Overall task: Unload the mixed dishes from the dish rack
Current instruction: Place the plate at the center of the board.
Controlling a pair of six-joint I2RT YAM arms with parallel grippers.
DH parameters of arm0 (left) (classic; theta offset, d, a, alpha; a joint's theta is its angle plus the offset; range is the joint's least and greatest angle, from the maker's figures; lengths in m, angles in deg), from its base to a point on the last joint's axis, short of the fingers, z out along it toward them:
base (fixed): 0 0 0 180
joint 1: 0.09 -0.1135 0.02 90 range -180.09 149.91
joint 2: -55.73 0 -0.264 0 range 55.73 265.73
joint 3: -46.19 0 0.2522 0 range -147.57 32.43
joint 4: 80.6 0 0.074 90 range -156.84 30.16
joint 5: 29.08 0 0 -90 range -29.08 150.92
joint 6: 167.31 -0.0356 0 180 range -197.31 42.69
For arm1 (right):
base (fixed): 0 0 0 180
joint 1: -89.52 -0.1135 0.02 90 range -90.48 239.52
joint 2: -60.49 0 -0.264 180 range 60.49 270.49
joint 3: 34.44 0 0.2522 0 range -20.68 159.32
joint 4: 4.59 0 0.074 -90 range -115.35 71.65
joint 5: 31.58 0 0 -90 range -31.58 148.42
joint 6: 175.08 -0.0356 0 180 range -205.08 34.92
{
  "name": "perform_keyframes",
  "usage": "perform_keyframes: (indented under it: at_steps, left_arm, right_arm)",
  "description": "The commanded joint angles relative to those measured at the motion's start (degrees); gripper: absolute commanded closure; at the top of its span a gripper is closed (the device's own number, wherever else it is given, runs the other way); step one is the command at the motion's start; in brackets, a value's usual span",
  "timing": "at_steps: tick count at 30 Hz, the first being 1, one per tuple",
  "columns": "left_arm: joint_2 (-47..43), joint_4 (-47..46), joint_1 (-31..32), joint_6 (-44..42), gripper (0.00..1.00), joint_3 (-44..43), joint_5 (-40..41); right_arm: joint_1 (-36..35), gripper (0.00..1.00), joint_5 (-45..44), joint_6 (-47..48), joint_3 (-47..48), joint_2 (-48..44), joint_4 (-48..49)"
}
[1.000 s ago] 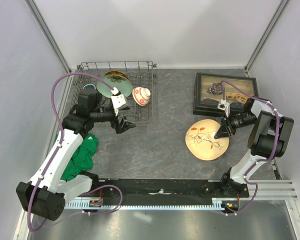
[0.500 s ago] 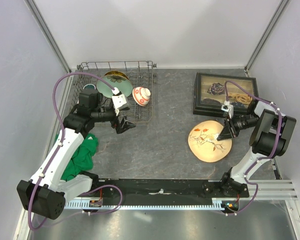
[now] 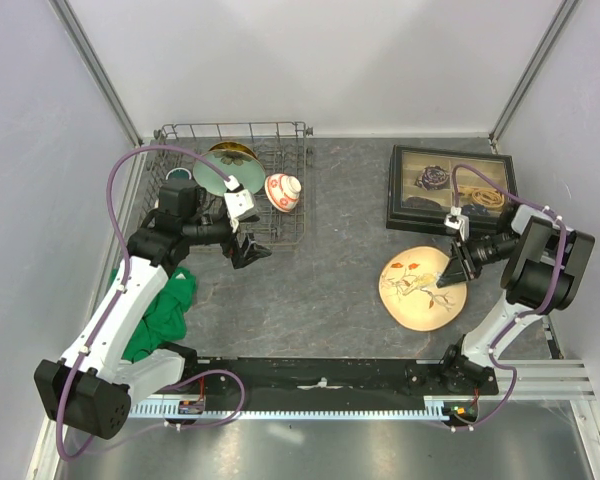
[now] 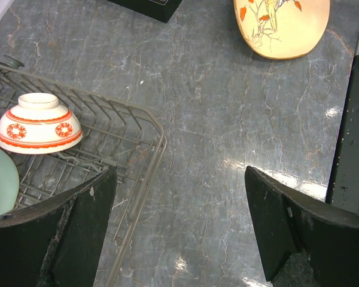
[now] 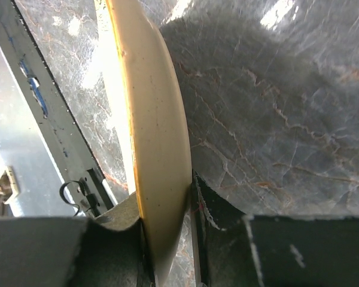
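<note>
The grey wire dish rack [image 3: 285, 228] stands at the back left and holds a pale green plate [image 3: 210, 176], a yellow-gold patterned dish [image 3: 232, 152] and a small red-and-white bowl [image 3: 283, 191], which lies upside down. My left gripper [image 3: 248, 252] hovers open over the rack's front right corner [image 4: 145, 156], with the bowl [image 4: 39, 122] behind it. The cream plate with bird pattern [image 3: 412, 290] is out on the table at the right. My right gripper [image 3: 450, 272] is shut on its right rim. The right wrist view shows that plate edge-on [image 5: 152, 119] between the fingers.
A dark-framed box with trinkets [image 3: 448, 187] sits just behind the cream plate. A green cloth [image 3: 160, 310] lies beside the left arm. The black base rail [image 3: 320, 378] runs along the near edge. Grey walls close in the left, back and right.
My right gripper has carried the cream plate a little to the right and toward the near edge. The left arm has stayed where it was, still open.
</note>
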Motion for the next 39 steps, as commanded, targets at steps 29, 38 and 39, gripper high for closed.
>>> perform_keyframes:
  at_steps: [29, 38, 39]
  left_arm:
    - [-1.20, -1.69, 0.34, -3.30, 0.06, 1.96, 0.44]
    - [-1.38, -2.04, 0.34, -3.48, 0.06, 2.76, 0.62]
    - [-1.38, -2.13, 0.34, -3.57, 0.06, 2.85, 0.62]
  right_arm:
    - [2.39, 0.55, -3.37, -4.25, -3.60, 4.99, 7.43]
    - [2.57, 0.49, -5.83, -6.89, -4.13, 2.70, 11.30]
    - [2.57, 0.48, -6.36, -7.15, -4.21, 2.27, 11.82]
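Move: My right hand holds the plate by its far right rim; the plate's middle is about 6 cm to the left, 4 cm back and 3 cm below my fingers. The spot of board it is going to lies some 6 cm left, 5 cm back and 5 cm below them. The black-framed box sits roughly 19 cm ahead, 1 cm to the right. From my left hand that spot is about 39 cm right, 8 cm back and 23 cm below. My right hand draws the plate back towards me about 1.5 cm while easing it down onto the board, rolling slightly so its far side dips. Then I open my fingers partway and let go of the rim, sinking further and shifting a little to the right, nearly 4 cm down in all, the upper finger over the painted face, the other outside the rim. ##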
